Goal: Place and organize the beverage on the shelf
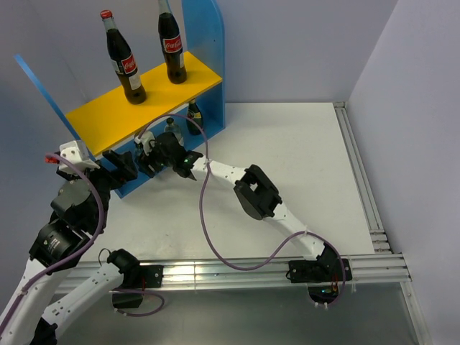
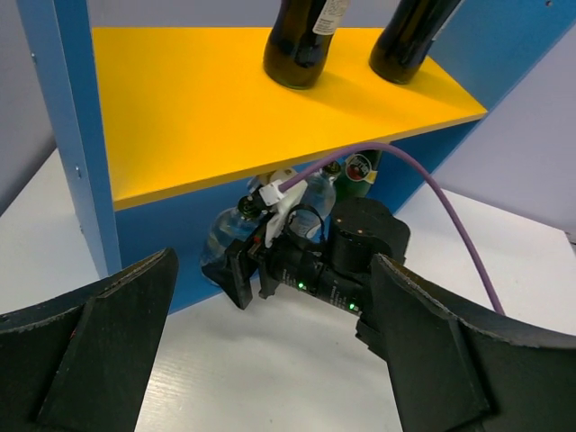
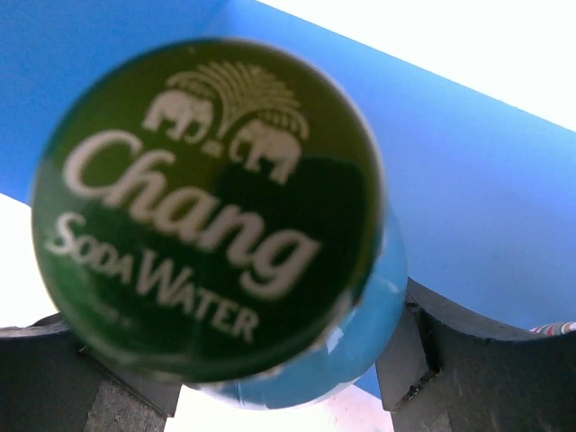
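The shelf (image 1: 108, 115) (image 2: 225, 108) carries two tall cola bottles (image 1: 123, 61) (image 1: 172, 47) (image 2: 301, 45) (image 2: 409, 36) on its yellow top board. Under the board stand a small dark green bottle (image 1: 194, 118) (image 2: 364, 166) and a small clear bottle (image 1: 170, 129) (image 2: 319, 191). My right gripper (image 1: 147, 154) (image 2: 232, 263) (image 3: 234, 378) reaches under the board, shut on another clear bottle (image 2: 220, 236). Its green cap (image 3: 211, 207) fills the right wrist view. My left gripper (image 1: 123, 171) (image 2: 270, 360) hangs open and empty just in front of the shelf, facing the right gripper.
A purple cable (image 1: 205, 215) (image 2: 450, 216) loops from the right wrist over the table. The blue side panels (image 1: 205, 43) (image 2: 76, 135) bound the shelf's lower bay. Aluminium rails (image 1: 237, 272) run along the near edge and the right side (image 1: 359, 172). Walls close in behind and at right.
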{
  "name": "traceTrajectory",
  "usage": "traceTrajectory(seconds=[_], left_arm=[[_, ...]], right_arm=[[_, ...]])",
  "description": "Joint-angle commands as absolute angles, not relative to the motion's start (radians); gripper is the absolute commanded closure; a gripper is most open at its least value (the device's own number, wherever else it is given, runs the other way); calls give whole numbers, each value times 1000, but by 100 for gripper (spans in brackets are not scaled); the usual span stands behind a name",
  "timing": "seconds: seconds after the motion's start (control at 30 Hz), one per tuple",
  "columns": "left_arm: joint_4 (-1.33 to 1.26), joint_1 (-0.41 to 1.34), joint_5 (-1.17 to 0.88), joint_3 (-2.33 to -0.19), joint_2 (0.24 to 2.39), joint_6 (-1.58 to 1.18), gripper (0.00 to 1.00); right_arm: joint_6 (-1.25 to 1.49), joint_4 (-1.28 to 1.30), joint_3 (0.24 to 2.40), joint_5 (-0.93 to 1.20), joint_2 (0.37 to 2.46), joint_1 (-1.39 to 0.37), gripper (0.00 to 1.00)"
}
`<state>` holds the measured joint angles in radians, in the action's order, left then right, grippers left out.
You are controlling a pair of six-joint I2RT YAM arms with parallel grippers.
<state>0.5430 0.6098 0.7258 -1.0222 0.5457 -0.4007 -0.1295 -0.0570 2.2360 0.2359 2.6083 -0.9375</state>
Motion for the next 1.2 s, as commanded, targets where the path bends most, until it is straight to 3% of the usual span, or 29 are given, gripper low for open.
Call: traceTrajectory(seconds=[0.0,0.5,0.67,0.97,1.0,1.17], left_arm=[[526,604,666,-1061,529,-385,6],[581,604,653,-1100,500,-341,6],[577,604,660,-1097,485,-330,5],[568,604,653,-1078,474,-322,6],[566,606,652,-1077,472,-321,6],[560,606,655,-1062,479,-327,5]], right_arm=[[-144,-172,2364,256,2591,-928,69],[-156,-141,2416,262,2614,-927,35],[-150,-147,2408,238,2614,-928,18],[-166,-149,2407,215,2612,-937,7],[-170,-159,2395,218,2606,-939,0],[-179,-258,2209,178,2519,-946,0]])
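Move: The soda water bottle is already in the right gripper, leaning slightly. Its standing spot on the shelf's lower level lies almost straight under that hand, roughly 8 cm down. The clear bottle stands about 8 cm farther out and 10 cm to the hand's right, and the green bottle some 13 cm farther out and 17 cm right. From the left hand, the soda water bottle is about 18 cm ahead, 2 cm left and 27 cm below. The soda water bottle, gripped at first, is eased down by barely 1 cm under the yellow board. The right fingers then open wide and let go of it, while the hand rises about 3 cm, drifting slightly forward and left and tilting its tips up a few degrees. The left hand, empty and open, draws back and up by about 2 cm. ##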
